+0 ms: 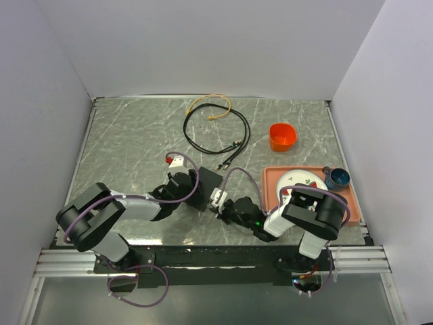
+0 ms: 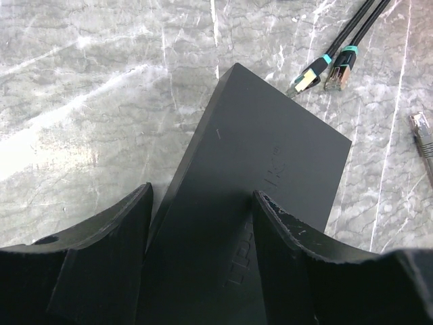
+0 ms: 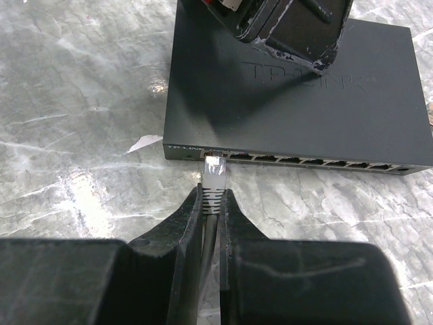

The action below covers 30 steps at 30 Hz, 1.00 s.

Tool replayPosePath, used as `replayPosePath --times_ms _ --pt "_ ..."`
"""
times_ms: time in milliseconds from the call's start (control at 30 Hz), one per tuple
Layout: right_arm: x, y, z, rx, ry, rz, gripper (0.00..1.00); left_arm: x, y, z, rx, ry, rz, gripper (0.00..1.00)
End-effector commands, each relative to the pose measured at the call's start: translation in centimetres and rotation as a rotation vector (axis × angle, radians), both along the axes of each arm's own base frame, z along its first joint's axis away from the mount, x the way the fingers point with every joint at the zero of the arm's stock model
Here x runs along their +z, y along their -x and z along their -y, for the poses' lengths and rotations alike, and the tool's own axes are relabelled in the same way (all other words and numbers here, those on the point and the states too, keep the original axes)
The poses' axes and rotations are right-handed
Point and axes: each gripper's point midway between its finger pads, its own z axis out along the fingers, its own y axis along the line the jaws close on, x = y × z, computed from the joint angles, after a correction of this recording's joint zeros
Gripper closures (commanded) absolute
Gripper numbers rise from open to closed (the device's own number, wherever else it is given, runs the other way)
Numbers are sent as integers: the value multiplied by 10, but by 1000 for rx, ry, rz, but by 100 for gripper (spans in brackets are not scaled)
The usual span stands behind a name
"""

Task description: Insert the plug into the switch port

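The switch is a flat matte-black box lying on the marble table, with its row of ports facing my right arm. My left gripper stands open over its top face. One finger is at the switch's edge and the other rests on its top. My right gripper is shut on the ribbed boot of the plug, a clear connector on a grey cable. The plug's tip is at the mouth of the leftmost port. How far in it sits is hidden.
A loop of black cable with teal-collared plugs and a yellow cable lie behind the switch. Right of them are an orange cup and a salmon tray holding a plate and a blue cup. A white scrap lies left of the switch.
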Motion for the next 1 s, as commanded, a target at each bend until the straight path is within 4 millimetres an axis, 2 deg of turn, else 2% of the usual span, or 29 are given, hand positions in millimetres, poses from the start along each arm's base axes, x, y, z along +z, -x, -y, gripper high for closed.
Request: replayPosePath --times_ms 0,133,300,467,700,800,900,967 --pt "90 9 -70 222 -294 142 100 -12 163 103 -631 252 -436 60" --pt "92 13 -69 274 -295 170 100 -8 178 112 -744 261 -435 63" --pt "97 14 -66 308 -296 194 100 -7 195 121 -847 271 -451 75" --pt "100 -6 -64 224 -284 208 100 -4 211 127 -891 332 -499 89" --pt "99 -46 -56 0 -219 203 100 -11 222 121 -834 360 -572 91" --pt "98 -54 -51 -55 -208 203 100 -16 223 116 -814 346 -578 89" --pt "94 -58 -46 -89 -194 196 100 -24 217 108 -746 299 -586 85" --pt "92 -58 -41 -107 -189 197 100 -24 202 106 -685 264 -535 83"
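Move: My right hand holds the plug with its tip at the mouth of the switch port, about 1 cm ahead and 3 cm to the left of that hand, 1 cm lower. My left hand straddles the switch's far long edge; from it the port lies some 9 cm back, 5 cm right and 2 cm lower, and the switch's middle about 2 cm back and 3 cm right. The black cable plugs lie roughly 8 cm ahead and 10 cm right of the left hand, near table level. My left hand bears on the switch and eases it right towards the plug, then lurches over it, in all about 11 cm right and 7 cm back, rolling left side down, turning clockwise and shutting its fingers on nothing close in front of my right gripper. Keeping its hold on the plug, my right hand shifts back nearly 4 cm and left almost 3 cm, turning some 15 degrees counter-clockwise. ##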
